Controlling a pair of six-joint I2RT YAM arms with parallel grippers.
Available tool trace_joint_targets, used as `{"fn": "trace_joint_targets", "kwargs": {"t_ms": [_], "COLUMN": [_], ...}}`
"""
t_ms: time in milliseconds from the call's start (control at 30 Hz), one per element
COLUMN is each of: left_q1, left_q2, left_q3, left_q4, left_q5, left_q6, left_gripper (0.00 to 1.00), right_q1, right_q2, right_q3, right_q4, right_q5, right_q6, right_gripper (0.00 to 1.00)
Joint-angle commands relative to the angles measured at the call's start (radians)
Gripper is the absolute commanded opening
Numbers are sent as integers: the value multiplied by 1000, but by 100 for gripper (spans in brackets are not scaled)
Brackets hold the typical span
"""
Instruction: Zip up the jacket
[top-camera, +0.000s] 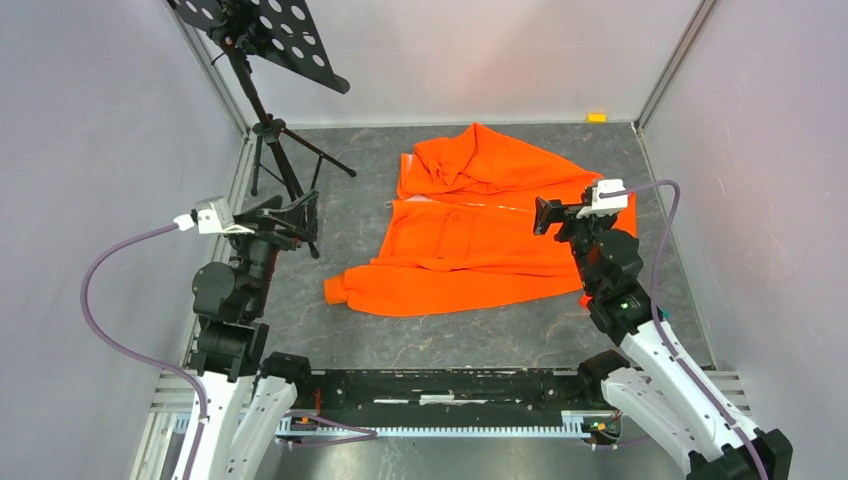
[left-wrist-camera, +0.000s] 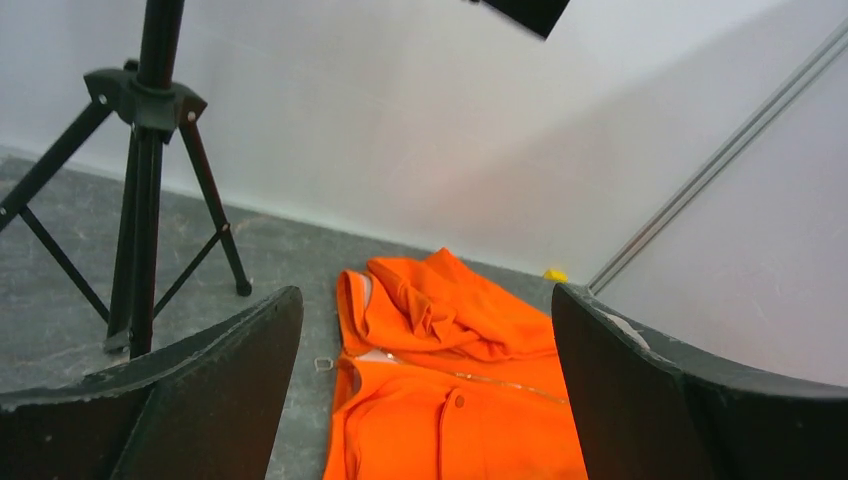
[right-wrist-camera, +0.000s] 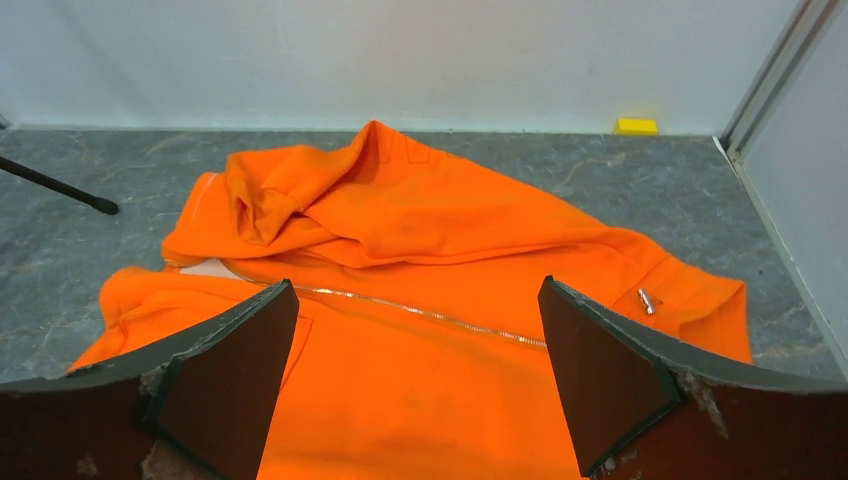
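The bright orange jacket lies flat on the grey table, its upper part bunched toward the back, one sleeve reaching left. A thin light zipper runs across its front, with pale lining at the left end and a small metal pull at the right end. My left gripper hovers open left of the jacket, apart from it. In the left wrist view the jacket shows between the wide jaws of that gripper. My right gripper hangs open above the jacket's right part; the right wrist view has the gripper empty over the zipper.
A black tripod stand with a perforated plate stands at the back left, its legs close to my left gripper. A small yellow block lies by the back wall. Pale walls enclose the table on three sides.
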Motion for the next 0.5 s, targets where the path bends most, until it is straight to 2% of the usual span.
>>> {"fn": "trace_joint_targets", "kwargs": {"t_ms": [0, 133, 233, 400, 467], "left_q1": [7, 7, 7, 7, 7], "left_q2": [59, 164, 252, 428, 487], "left_q3": [-5, 31, 50, 35, 20], "left_q4": [-80, -171, -238, -232, -208], "left_q5": [61, 109, 142, 306, 341], "left_q6": [-6, -44, -79, -115, -142], "left_gripper": [100, 100, 100, 100, 100], "right_q1": [1, -1, -8, -11, 17], "right_q2": [73, 172, 257, 460, 583], "right_q3": [16, 36, 42, 71, 122], "right_q4": [-13, -22, -42, 88, 126], "right_q5": [73, -77, -153, -542, -627], "right_q6": [42, 88, 222, 218, 235], "right_gripper": [98, 98, 98, 98, 98]}}
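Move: The jacket lies well below both my open hands. From my right hand, its near front panel is about 10 cm ahead, 9 cm left and 26 cm down, with the zip line some 7 cm beyond the panel and 3 cm to its right. From my left hand, that panel's collar edge is roughly 18 cm ahead, 11 cm right and 36 cm down; the near sleeve's cuff is almost under me, 3 cm ahead and 2 cm left. I bring both hands down together towards the jacket's near front panel, fingers staying wide open. My left sinks about 15 cm, also going forward and right, tipping steeply down and turning a little clockwise; my right drops some 13 cm, then swings left over the panel, its fingers tipping down about 25 degrees and turning counter-clockwise. ##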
